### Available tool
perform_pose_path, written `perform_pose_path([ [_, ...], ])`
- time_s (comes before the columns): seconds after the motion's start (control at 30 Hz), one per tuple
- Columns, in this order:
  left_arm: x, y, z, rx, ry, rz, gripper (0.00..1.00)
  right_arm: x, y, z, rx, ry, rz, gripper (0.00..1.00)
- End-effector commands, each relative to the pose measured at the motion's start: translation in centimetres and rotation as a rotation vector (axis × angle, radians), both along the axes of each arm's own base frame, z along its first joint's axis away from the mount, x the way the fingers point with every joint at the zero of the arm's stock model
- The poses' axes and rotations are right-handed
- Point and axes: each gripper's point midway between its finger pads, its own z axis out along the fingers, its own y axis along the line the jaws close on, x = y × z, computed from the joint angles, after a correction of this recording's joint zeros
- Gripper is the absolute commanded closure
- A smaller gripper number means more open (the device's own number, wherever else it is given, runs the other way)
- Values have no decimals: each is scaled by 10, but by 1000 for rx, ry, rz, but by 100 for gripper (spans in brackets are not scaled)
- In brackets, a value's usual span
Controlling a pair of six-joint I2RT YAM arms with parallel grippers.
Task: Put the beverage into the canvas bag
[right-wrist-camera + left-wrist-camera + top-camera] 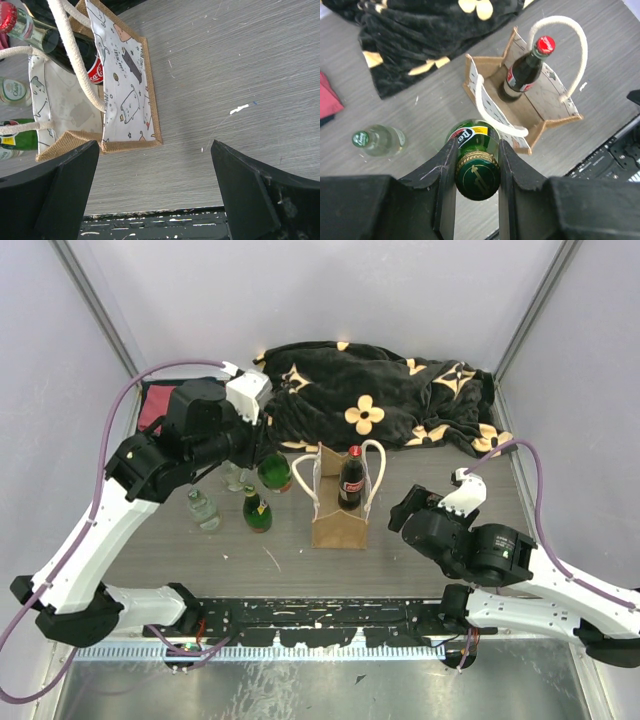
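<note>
The beverage I hold is a green glass bottle (476, 150) with a green and gold cap. My left gripper (477, 145) is shut on its neck just below the cap. From above, the bottle (275, 472) hangs just left of the canvas bag (338, 525), close to its white rope handle (303, 475). The tan bag (555, 107) stands upright and open, with a red-capped cola bottle (525, 72) inside. My right gripper (155, 150) stands open over bare table, right of the bag (127, 85), holding nothing.
A second green bottle (258, 511) and two clear bottles (203, 510) stand left of the bag. A black flowered blanket (380, 395) lies behind it. A red cloth (152, 405) sits at the back left. A black rail (330, 620) runs along the table's near edge.
</note>
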Motion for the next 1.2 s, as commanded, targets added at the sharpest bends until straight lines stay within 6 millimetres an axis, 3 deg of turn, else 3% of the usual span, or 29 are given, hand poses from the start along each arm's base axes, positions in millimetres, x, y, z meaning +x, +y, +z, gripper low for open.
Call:
perform_pose_path([
  [0.0,27,-8,70,-69,-246,4,100,4,1,6,42,-33,-17,0],
  [0.2,57,-13,89,-19,-345,40,100,4,3,4,42,-35,-14,0],
  [0.4,94,-16,92,4,-413,82,100,4,8,1,48,-29,0,0],
  [0.73,140,-60,105,-93,-460,63,100,5,16,-3,49,-22,17,0],
  [0.9,140,-79,105,-172,-406,27,100,6,16,-5,42,-20,15,0],
  [1.17,108,-98,90,-233,-323,-29,100,7,15,-6,35,-27,10,0],
])
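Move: The left hand, gripping the green bottle, is bound for the canvas bag, whose middle lies about 6 cm ahead, 13 cm to its right and some 26 cm below. Inside stands the cola bottle, roughly 8 cm ahead and 15 cm right of the hand. The other green bottle stands about 1 cm ahead and 4 cm left, the nearer clear bottle 12 cm ahead and 10 cm left, both well below. From the right hand the bag is some 13 cm ahead, 13 cm left and 12 cm lower. Keeping its grip near the neck of the already lifted green bottle, the left hand swings it forward about 13 cm at nearly level height, first almost straight out and then bending right by some 9 cm, towards the bag and on to its far side, where it eases back about a centimetre. On the way the fingers tip up by about 10 degrees, while the open, empty right hand only sinks a centimetre or so and drifts slightly left beside the bag. ##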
